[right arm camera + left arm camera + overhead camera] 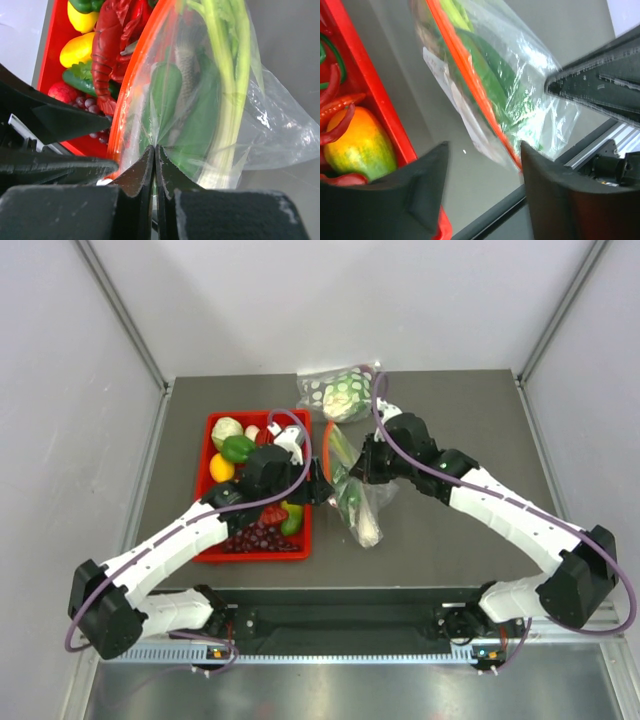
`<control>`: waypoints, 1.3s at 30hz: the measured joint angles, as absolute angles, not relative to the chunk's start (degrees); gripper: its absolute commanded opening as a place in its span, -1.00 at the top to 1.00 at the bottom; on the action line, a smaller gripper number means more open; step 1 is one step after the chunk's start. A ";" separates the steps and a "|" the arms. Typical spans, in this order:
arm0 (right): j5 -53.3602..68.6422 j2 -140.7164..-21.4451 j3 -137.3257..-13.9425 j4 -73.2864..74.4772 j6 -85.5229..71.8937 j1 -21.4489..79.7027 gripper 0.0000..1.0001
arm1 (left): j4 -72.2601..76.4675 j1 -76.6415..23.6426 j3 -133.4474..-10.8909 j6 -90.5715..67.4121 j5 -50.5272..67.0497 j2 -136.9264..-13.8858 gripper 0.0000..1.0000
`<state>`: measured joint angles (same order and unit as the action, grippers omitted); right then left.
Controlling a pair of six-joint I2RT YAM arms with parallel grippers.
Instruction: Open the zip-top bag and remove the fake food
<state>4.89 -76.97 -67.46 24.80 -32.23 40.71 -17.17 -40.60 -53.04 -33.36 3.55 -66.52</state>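
Observation:
The zip-top bag [358, 498] hangs just right of the red tray, its orange-red zip strip [328, 443] facing the tray. Inside it I see the pale green celery stalk [227, 75], the grey fish [187, 65] and a green vegetable piece [165, 90]. My right gripper [155, 148] is shut, pinching the bag's clear wall near the zip strip [134, 75]; in the top view it [362, 472] is over the bag's middle. My left gripper [482, 167] is open and empty, with the corner of the strip [470, 85] and the white label [447, 75] just ahead of its jaws; in the top view it [322, 488] is at the bag's left edge.
The red tray [210, 425] holds several fake foods, among them purple grapes [262, 537], a red lobster [112, 45] and a yellow-green mango [357, 140]. A dotted clear bag with a pale round head [342, 392] lies at the table's back edge. The table's front edge is some way from the left gripper.

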 measured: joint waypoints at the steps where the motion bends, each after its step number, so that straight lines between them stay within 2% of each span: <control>1: 5.08 -76.77 -67.13 24.82 -32.25 40.71 1.00 | -16.69 -40.53 -52.97 -33.50 3.66 -66.85 -0.10; 12: 6.09 -76.09 -65.98 24.80 -32.47 40.71 1.00 | -11.44 -40.14 -51.42 -34.63 9.28 -69.14 0.10; 16: 6.15 -76.09 -65.95 24.80 -32.62 40.71 1.00 | -9.26 -40.07 -50.78 -35.83 12.60 -70.41 0.56; 17: 6.13 -76.09 -65.87 24.75 -32.62 40.71 1.00 | -8.97 -40.03 -50.70 -36.01 13.10 -70.65 0.79; 19: 6.11 -75.90 -65.36 24.75 -32.62 40.71 0.95 | -8.60 -39.79 -50.61 -36.25 14.11 -71.00 0.96; 21: 5.76 -75.75 -65.17 25.08 -32.60 40.71 0.92 | -8.58 -39.40 -50.61 -36.05 14.83 -71.00 1.00; 24: 4.47 -75.09 -65.17 25.80 -32.34 40.71 0.49 | -8.82 -38.20 -50.65 -35.90 15.68 -70.96 1.00; 25: 3.81 -74.61 -65.17 26.28 -32.16 40.66 0.11 | -9.30 -37.47 -50.78 -35.92 16.08 -70.91 1.00; 26: 3.16 -74.08 -65.21 26.70 -32.03 40.62 -0.05 | -9.87 -36.75 -51.00 -36.07 16.49 -70.87 1.00; 28: 1.32 -72.90 -65.69 28.18 -30.72 40.62 -0.24 | -10.98 -35.24 -51.86 -36.77 17.58 -70.65 1.00; 35: -6.04 -68.62 -70.00 32.16 -25.12 42.33 -0.28 | -11.90 -32.82 -59.61 -47.07 21.06 -71.55 1.00; 39: -9.47 -65.87 -71.07 31.48 -22.04 47.35 -0.28 | -12.03 -32.71 -64.51 -53.36 21.69 -74.46 1.00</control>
<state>-9.47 -65.87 -71.07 31.48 -22.04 47.35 -12.03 -32.71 -64.51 -53.36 21.69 -74.46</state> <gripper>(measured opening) 0.639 0.018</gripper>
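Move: The left hand, fingers part open, has the near end of the bag's orange zip about 3 cm to its right, 1 cm back and 1 cm below. From it the red bin's middle lies about 16 cm left, 1 cm ahead and 13 cm down, and the orange-green fruit 8 cm left, 5 cm back and 13 cm down. The right hand, already shut on the bag's side film, has that zip end some 4 cm left, 3 cm back and 1 cm below. Rightward about 3 cm and slightly down goes the left hand, closing until it pinches the zip near its near end while the right hand keeps its hold. The right fingers then open and let go of the film, that hand drawing off right and up some 8 cm and tipping its fingers upward. The left keeps its pinch, rising about 9 cm and forward, rolling left side down some 25 degrees. ##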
